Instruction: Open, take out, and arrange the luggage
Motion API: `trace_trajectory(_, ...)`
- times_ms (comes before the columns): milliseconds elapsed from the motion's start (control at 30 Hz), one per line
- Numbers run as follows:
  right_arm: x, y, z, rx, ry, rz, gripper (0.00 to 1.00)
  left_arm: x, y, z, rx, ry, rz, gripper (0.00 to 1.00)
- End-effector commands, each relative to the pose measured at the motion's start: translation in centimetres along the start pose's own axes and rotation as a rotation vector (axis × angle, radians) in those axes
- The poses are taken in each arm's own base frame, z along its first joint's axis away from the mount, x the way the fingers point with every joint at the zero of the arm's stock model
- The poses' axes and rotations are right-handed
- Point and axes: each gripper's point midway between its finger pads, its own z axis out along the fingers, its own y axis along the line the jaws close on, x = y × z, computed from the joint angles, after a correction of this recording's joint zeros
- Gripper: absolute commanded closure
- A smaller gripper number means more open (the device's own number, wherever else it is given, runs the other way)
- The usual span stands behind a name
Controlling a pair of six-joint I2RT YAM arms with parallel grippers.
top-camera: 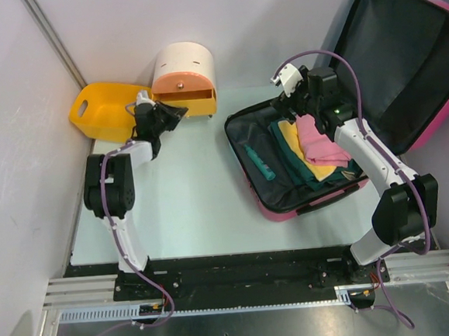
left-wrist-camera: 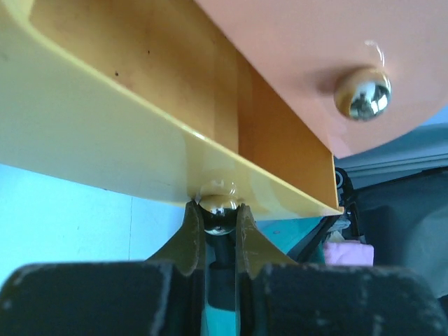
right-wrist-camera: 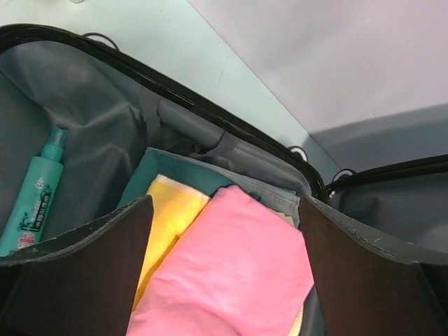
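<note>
The luggage [top-camera: 403, 60] lies open, its lid leaning on the back right wall and its black-lined base [right-wrist-camera: 91, 140] on the table. Inside are folded clothes with a pink cloth [top-camera: 322, 146] [right-wrist-camera: 231, 280] on top, a yellow cloth [right-wrist-camera: 168, 217] under it, and a teal bottle [top-camera: 259, 162] [right-wrist-camera: 35, 196]. My right gripper [top-camera: 304, 107] [right-wrist-camera: 225, 203] hovers open over the pink cloth, which shows between its fingers. My left gripper [top-camera: 162, 114] [left-wrist-camera: 218, 204] is shut on the shiny knob [left-wrist-camera: 218, 215] of the yellow lower drawer [left-wrist-camera: 105, 133] of the round drawer box [top-camera: 184, 66].
A yellow plastic basket [top-camera: 103, 107] stands at the back left, beside the drawer box. The box's orange upper drawer [left-wrist-camera: 294, 56] has its own metal knob [left-wrist-camera: 362, 93]. White walls close in the back and left of the table [top-camera: 188, 194].
</note>
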Motion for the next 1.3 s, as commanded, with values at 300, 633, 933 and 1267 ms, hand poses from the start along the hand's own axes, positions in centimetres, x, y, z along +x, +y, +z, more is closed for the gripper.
trace_trajectory(300,0.1,4.6,0.7,-0.193,-0.015,0.114,0.13,2.0,-2.4,-5.2,0.010,0.003,-0.042,1.00)
trace_trajectory(633,2.9,10.2,1.4,-0.394,0.092,0.189,0.16,1.2,-3.6,-5.7,0.049,-0.001,0.008,0.31)
trace_trajectory(933,5.8,15.5,1.9,-0.514,0.232,0.311,0.34,1.6,-5.6,-10.4,0.117,0.007,0.157,0.26)
trace_trajectory(1267,10.4,20.4,2.9,-0.561,0.350,0.327,0.42,0.4,-6.5,-15.6,0.149,-0.061,0.289,0.00)
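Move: The left hand's fingers are shut on the yellow drawer's knob; the upper knob sits about 7 cm above and 4 cm beyond it, straight ahead, and the yellow basket about 19 cm left, level with it and 5 cm lower. From the right hand the green bottle lies some 6 cm back, 8 cm left and 24 cm below; the pink cloth about 2 cm back, 11 cm right and 22 cm below. Left draws the drawer 5 cm back, releases, retreats; right sinks 18 cm leftward towards the bottle, tipping down. ##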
